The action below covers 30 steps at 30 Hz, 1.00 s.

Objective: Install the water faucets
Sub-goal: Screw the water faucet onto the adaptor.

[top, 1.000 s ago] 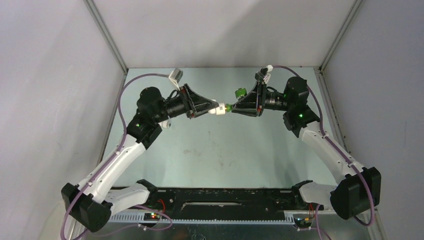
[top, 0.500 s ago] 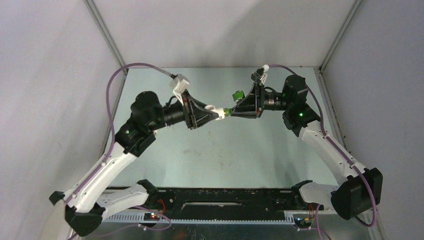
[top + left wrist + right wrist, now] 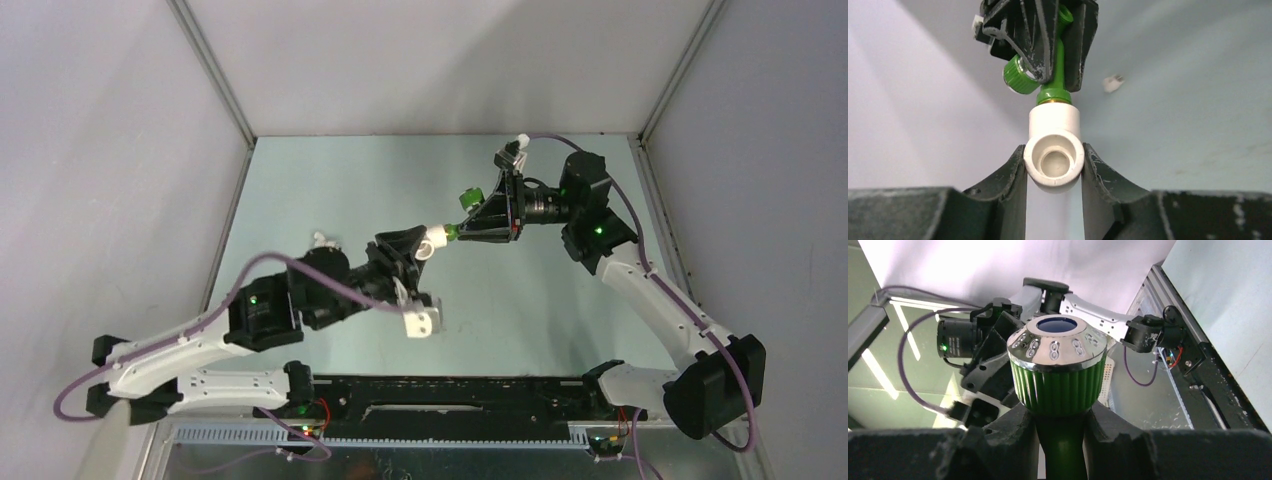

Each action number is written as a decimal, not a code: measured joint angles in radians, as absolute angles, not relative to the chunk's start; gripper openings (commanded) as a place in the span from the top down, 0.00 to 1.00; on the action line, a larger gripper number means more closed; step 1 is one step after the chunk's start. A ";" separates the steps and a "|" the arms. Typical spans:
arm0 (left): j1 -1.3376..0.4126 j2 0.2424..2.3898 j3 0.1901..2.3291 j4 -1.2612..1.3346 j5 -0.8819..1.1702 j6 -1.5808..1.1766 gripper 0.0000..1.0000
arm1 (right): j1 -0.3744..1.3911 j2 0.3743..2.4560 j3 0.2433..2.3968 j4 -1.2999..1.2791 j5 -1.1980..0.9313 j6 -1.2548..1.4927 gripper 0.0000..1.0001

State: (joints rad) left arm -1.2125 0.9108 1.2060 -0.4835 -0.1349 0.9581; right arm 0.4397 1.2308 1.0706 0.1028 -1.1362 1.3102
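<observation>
The bright green water faucet point(image 3: 462, 215) hangs above the middle of the table with my right gripper point(image 3: 455, 229) shut on its stem. Its ribbed knob point(image 3: 1058, 370) with a chrome cap rises just past the right fingers point(image 3: 1013, 432). The faucet's threaded end point(image 3: 1054, 94) sits in a white elbow pipe fitting point(image 3: 1054, 150). My left gripper point(image 3: 1054, 162) is shut on that fitting, one finger on each side. From above, the fitting point(image 3: 433, 240) joins the two grippers tip to tip. A white faucet cannot be made out for certain.
A small white part point(image 3: 1113, 83) lies on the pale table point(image 3: 520, 300) beyond the grippers, too blurred to name. Another small white piece point(image 3: 322, 240) shows beside the left arm. Grey walls point(image 3: 120, 150) enclose the table on three sides.
The left arm has swung down toward the near edge and rolled its wrist over, still gripping the white fitting. The right gripper with the green faucet shifted slightly.
</observation>
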 measured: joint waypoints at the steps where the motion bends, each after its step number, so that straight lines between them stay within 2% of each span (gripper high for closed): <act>1: -1.259 0.911 1.192 -0.470 -0.209 1.034 1.00 | 0.440 1.230 1.072 0.110 -1.138 1.309 1.00; 6: -1.390 0.932 1.124 -0.397 -0.472 1.323 1.00 | 0.439 1.238 1.073 0.135 -1.136 1.296 1.00; 7: -1.401 0.941 1.124 -0.390 -0.507 1.353 0.98 | 0.437 1.241 1.074 0.145 -1.135 1.294 1.00; 9: -1.413 0.956 1.124 -0.379 -0.565 1.401 0.85 | 0.434 1.243 1.075 0.157 -1.128 1.292 1.00; 11: -1.417 0.965 1.124 -0.368 -0.606 1.429 0.57 | 0.432 1.244 1.075 0.163 -1.118 1.290 1.00; 13: -1.419 0.970 1.124 -0.360 -0.627 1.446 0.04 | 0.431 1.246 1.076 0.170 -1.113 1.291 1.00; 14: -1.419 0.970 1.122 -0.357 -0.632 1.477 0.01 | 0.432 1.248 1.079 0.163 -1.103 1.300 1.00; 22: -1.433 0.879 0.994 -0.266 -0.641 1.460 0.00 | 0.411 1.287 1.076 0.064 -1.057 1.310 1.00; 27: -1.433 0.764 0.916 -0.271 -0.653 1.257 0.00 | 0.369 1.284 1.076 0.059 -1.050 1.289 1.00; 30: -1.418 0.714 0.903 -0.272 -0.660 1.038 0.00 | 0.348 1.280 1.076 0.050 -1.050 1.271 1.00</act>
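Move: Between the left fingers sits the white adaptor, already on the green water faucet's threaded end; the faucet's body lies about 8 cm to the left hand's right and 4 cm ahead, at nearly the same height. The faucet's round knob is some 8 cm ahead and 8 cm right, slightly higher. The right hand holds the faucet body, with the adaptor about 8 cm to its left and 4 cm back. Twisting the gripped adaptor some 35 degrees, clockwise looking along its fingers towards the faucet, the left hand then opens wide, comes free and backs off about 5 cm left and a little down while its wrist rolls back. The right hand keeps hold of the faucet, nearly still through the twist, then carries it about 5 cm forward and slightly down. ##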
